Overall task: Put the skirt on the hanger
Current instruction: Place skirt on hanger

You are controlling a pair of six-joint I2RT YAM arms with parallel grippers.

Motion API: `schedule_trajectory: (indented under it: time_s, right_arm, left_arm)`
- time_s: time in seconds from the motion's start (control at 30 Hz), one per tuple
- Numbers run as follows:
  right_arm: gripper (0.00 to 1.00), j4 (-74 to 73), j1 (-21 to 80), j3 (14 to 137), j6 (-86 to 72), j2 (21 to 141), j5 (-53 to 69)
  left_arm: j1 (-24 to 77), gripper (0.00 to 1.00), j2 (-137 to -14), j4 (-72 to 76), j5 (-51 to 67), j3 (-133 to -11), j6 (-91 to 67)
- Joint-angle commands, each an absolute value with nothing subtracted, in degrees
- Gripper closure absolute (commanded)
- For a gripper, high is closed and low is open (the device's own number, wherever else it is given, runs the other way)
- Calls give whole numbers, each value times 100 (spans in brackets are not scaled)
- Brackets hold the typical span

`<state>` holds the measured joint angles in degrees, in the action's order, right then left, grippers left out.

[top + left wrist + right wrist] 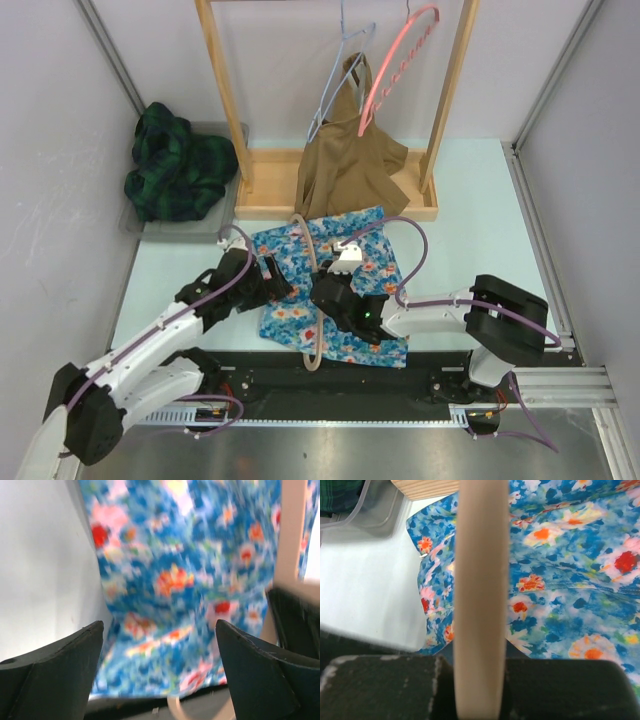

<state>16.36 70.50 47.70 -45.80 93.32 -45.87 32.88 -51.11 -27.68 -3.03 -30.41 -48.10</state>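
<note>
The skirt (352, 248), blue with red and white flowers, lies flat on the table in front of the rack. A beige wooden hanger (316, 350) lies across it, running from near to far. My right gripper (326, 296) is shut on the hanger's bar, which fills the middle of the right wrist view as a pale hanger (480, 580) over the skirt (570, 580). My left gripper (276, 286) stands open at the skirt's left edge, nothing between its fingers. In the left wrist view the left gripper (159, 630) faces the skirt (190, 580), with the hanger (292, 530) at the right.
A wooden rack (340, 205) stands behind the skirt with a brown garment (350, 160), a pink hanger (400, 60) and a wire hanger (340, 70) on it. A green plaid garment (175, 160) lies in a grey tray (180, 228) at the far left.
</note>
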Motion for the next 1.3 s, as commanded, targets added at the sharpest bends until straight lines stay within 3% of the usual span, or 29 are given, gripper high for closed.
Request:
schedule_trajectory:
  time_s: [0.0,0.17,0.5,0.77,0.87,0.97,1.0,1.27]
  right_arm:
    - [100,1652,7040,4772,-4518,9070,-4641]
    - [100,1688,7031,4772,-4500,9070,-4606]
    - [100,1679,7023,4772,-4631,9167,-4597]
    - [100,1626,6996,4764,-4676,9167,-4649]
    - [100,1635,6987,4772,-4693,9185,-4632]
    - [100,1565,6987,4772,-4737,9176,-4649]
    - [100,1547,6979,4772,-4746,9176,-4676]
    - [100,1266,6996,4772,-4887,9097,-4834]
  left_arm:
    - [2857,4,-5387,-1759,-317,-2866,-4948]
    - [2646,13,-6019,-1442,-211,-2794,-4896]
    - [2663,15,-7470,-1179,-106,-2980,-4544]
    - [2839,44,-8120,-782,492,-3112,-4359]
    - [2848,60,-8244,-660,571,-3006,-4351]
    - [2848,95,-8358,-615,606,-3032,-4237]
    - [2856,100,-8358,-711,572,-3076,-4097]
    - [2856,100,-7358,-1362,202,-3419,-3893]
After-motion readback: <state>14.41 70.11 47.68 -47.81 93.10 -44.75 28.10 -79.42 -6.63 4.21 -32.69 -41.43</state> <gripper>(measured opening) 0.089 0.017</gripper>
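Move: The left hand, empty and wide open, has the skirt's left edge, where it will pinch, about 6 cm ahead, 3 cm to its right and 7 cm below. The wooden hanger lies across the skirt, its middle some 7 cm right of this hand and 3 cm nearer the base. The rack's base stands roughly 18 cm ahead and 12 cm right. From the right hand, which grips the hanger, that edge is about 3 cm ahead, 7 cm left and 9 cm below. The left hand sinks and reaches forward, each about 6 cm, and pinches the skirt's edge; right keeps the hanger. ##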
